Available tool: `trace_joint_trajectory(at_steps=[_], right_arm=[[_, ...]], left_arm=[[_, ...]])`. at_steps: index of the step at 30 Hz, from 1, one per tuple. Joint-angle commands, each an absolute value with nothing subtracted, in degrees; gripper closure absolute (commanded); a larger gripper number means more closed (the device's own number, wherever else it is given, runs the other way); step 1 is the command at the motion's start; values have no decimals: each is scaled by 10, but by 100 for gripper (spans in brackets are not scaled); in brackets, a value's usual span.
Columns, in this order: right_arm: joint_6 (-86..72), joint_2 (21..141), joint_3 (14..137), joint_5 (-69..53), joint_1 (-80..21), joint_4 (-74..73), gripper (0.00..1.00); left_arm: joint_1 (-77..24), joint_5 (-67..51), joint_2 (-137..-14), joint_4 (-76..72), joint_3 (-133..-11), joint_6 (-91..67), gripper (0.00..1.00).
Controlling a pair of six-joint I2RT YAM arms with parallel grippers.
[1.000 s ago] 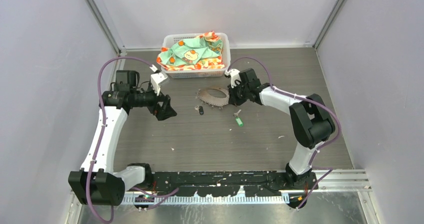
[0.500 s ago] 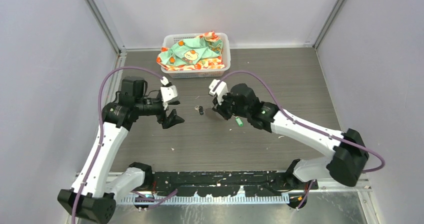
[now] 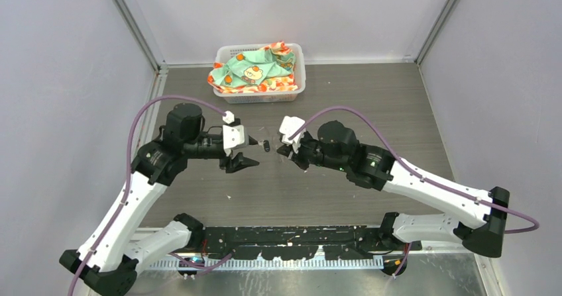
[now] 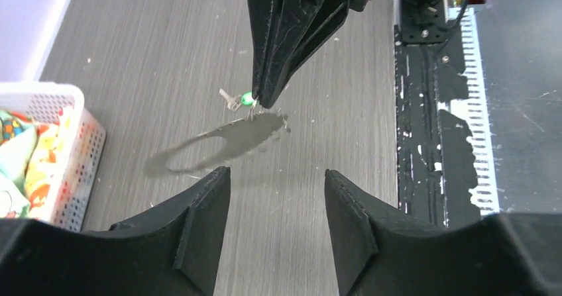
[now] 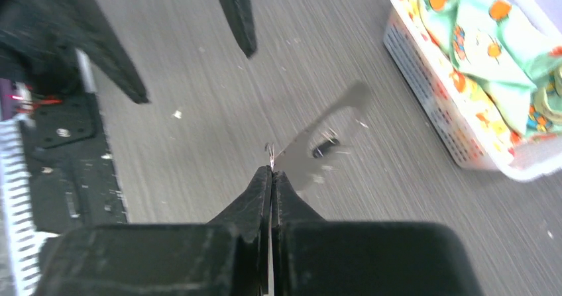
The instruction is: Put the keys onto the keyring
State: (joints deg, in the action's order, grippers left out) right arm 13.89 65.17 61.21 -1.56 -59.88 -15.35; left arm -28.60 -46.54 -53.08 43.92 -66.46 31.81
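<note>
My right gripper [image 3: 287, 153] [image 5: 270, 170] is shut on a thin silvery edge, the keyring [image 5: 270, 151], which I see just past its tips. The keyring shows as a grey ring shape held above the table. The black-headed key [image 3: 266, 146] [image 5: 325, 151] lies on the table between the two grippers. In the left wrist view the green-headed key [image 4: 247, 98] lies just behind the right gripper's shut fingertips [image 4: 268, 97]. My left gripper [image 3: 246, 161] [image 4: 275, 173] faces them a short way off, open, with nothing between its fingers.
A white basket [image 3: 296, 91] [image 4: 79, 144] [image 5: 424, 64] full of patterned cloth stands at the back centre. The black base rail [image 3: 298, 236] runs along the near edge. Grey walls close in both sides.
The right arm lifted the keyring off the table and swung it left and nearer. The left arm moved right toward it, and its jaws narrowed but stay open.
</note>
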Motion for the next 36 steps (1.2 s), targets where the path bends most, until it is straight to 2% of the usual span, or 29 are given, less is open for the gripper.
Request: trace_joint_trajectory(at_steps=[1, 5, 12, 20, 36], right_arm=[[107, 606, 655, -73, -624, -125, 99], [60, 584, 645, -106, -634, -74, 99], [1, 567, 608, -125, -659, 30, 99], [-26, 565, 593, -139, -668, 73, 99], [-55, 573, 571, -156, -667, 127, 99]], left_arm=[[-311, -472, -492, 395, -689, 270, 47], [-320, -475, -472, 382, -690, 251, 53], [-324, -507, -464, 380, -710, 193, 53], [-326, -550, -460, 397, -730, 133, 54], [-327, -552, -466, 397, -739, 115, 78]])
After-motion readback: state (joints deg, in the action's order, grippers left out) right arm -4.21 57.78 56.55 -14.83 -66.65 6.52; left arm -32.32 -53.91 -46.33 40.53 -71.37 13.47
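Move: The keyring's small end ring, gripped in the right fingertips, is about 6 cm to the left gripper's right, some 2 cm ahead and 3 cm below. From the right hand, the open left fingertips are about 6 cm left, 2 cm back and 3 cm above. The black key fob lies on the table roughly 14 cm ahead, 5 cm left and 25 cm below; the green-tag keys 10 cm ahead, 9 cm right, equally low. Raise both grippers and draw them back to meet: carry the still-gripped keyring up about 10 cm, back about 9 and slightly left, tipping the right fingertips up to level. Bring the left gripper up and back some 7 cm, level its fingers too, and narrow them to about half their gap around the small ring. ##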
